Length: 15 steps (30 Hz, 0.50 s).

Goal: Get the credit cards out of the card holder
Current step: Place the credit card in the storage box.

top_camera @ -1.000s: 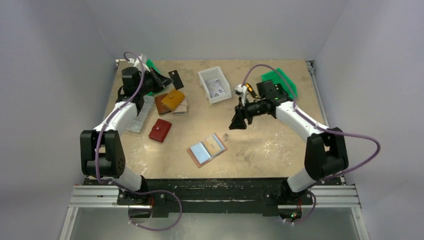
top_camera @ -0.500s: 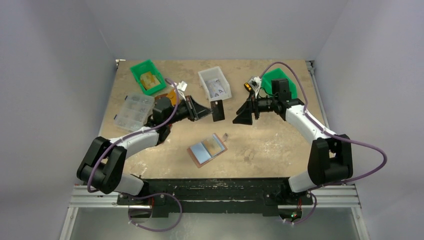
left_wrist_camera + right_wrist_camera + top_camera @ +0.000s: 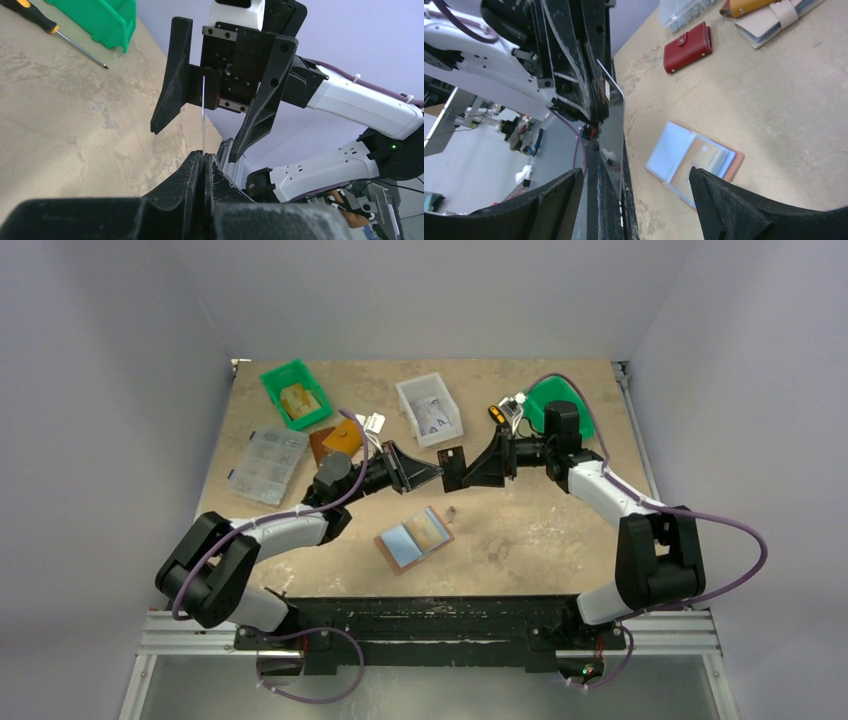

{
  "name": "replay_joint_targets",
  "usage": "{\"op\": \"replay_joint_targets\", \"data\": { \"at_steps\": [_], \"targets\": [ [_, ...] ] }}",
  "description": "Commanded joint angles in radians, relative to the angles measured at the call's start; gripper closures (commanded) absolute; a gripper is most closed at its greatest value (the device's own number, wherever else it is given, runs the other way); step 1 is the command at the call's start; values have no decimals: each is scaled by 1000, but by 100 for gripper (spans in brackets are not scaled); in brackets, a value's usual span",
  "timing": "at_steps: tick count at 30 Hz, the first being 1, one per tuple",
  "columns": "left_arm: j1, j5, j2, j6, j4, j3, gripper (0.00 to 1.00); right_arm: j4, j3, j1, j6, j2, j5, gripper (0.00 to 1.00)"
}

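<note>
The card holder lies open on the table, a light blue and a tan-gold card showing in its sleeves; the right wrist view has it too. My left gripper is shut on one credit card, held in the air above the table's middle. That card is edge-on in the left wrist view and silvery grey in the right wrist view. My right gripper faces it, open, its fingers standing either side of the card's far end without closing on it.
A green bin, a clear organiser box and a mustard wallet sit at the back left. A white bin is at the back middle, a screwdriver and a green bin at the back right. A red pouch lies left of the holder.
My left arm swung from the back left to the table's middle, carrying the card. My right gripper opened wide and rose until its fingers flanked the card.
</note>
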Motion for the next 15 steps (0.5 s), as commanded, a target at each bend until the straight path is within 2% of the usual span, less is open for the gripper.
{"op": "replay_joint_targets", "data": {
  "at_steps": [1,4,6,9,10,13,15],
  "targets": [
    [-33,-24,24,-17,101,-9,100,191,-19,-4,155,1,-75,15],
    [-52,-34,45,-18,116,-13,100,296,-44,-5,244,-3,-86,24],
    [-60,-39,56,-20,126,-16,100,330,-50,-5,277,6,-94,39],
    [-64,-57,56,-22,120,-22,100,339,-49,-6,285,25,-108,79],
    [-64,-70,47,-18,94,-23,99,338,-47,-6,283,27,-113,97],
    [-63,-143,-19,57,-104,-4,75,285,-42,-28,232,9,-72,100],
    [-61,-216,-90,133,-273,11,63,162,-16,-59,126,-5,-29,100]
  ]
}}
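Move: The black credit card, still pinched in the left hand, has its middle about 2 cm to that hand's right and level with it. From the right hand, open around the card's other side, it lies some 3 cm left, 2 cm ahead and level. The open card holder is about 11 cm left and 12 cm back of the right hand; the white box about 8 cm left and 17 cm ahead; both some 20 cm below. Right fingers, rising 1 cm, pinch the card's right side; left fingers sink about 3 cm and let go. ##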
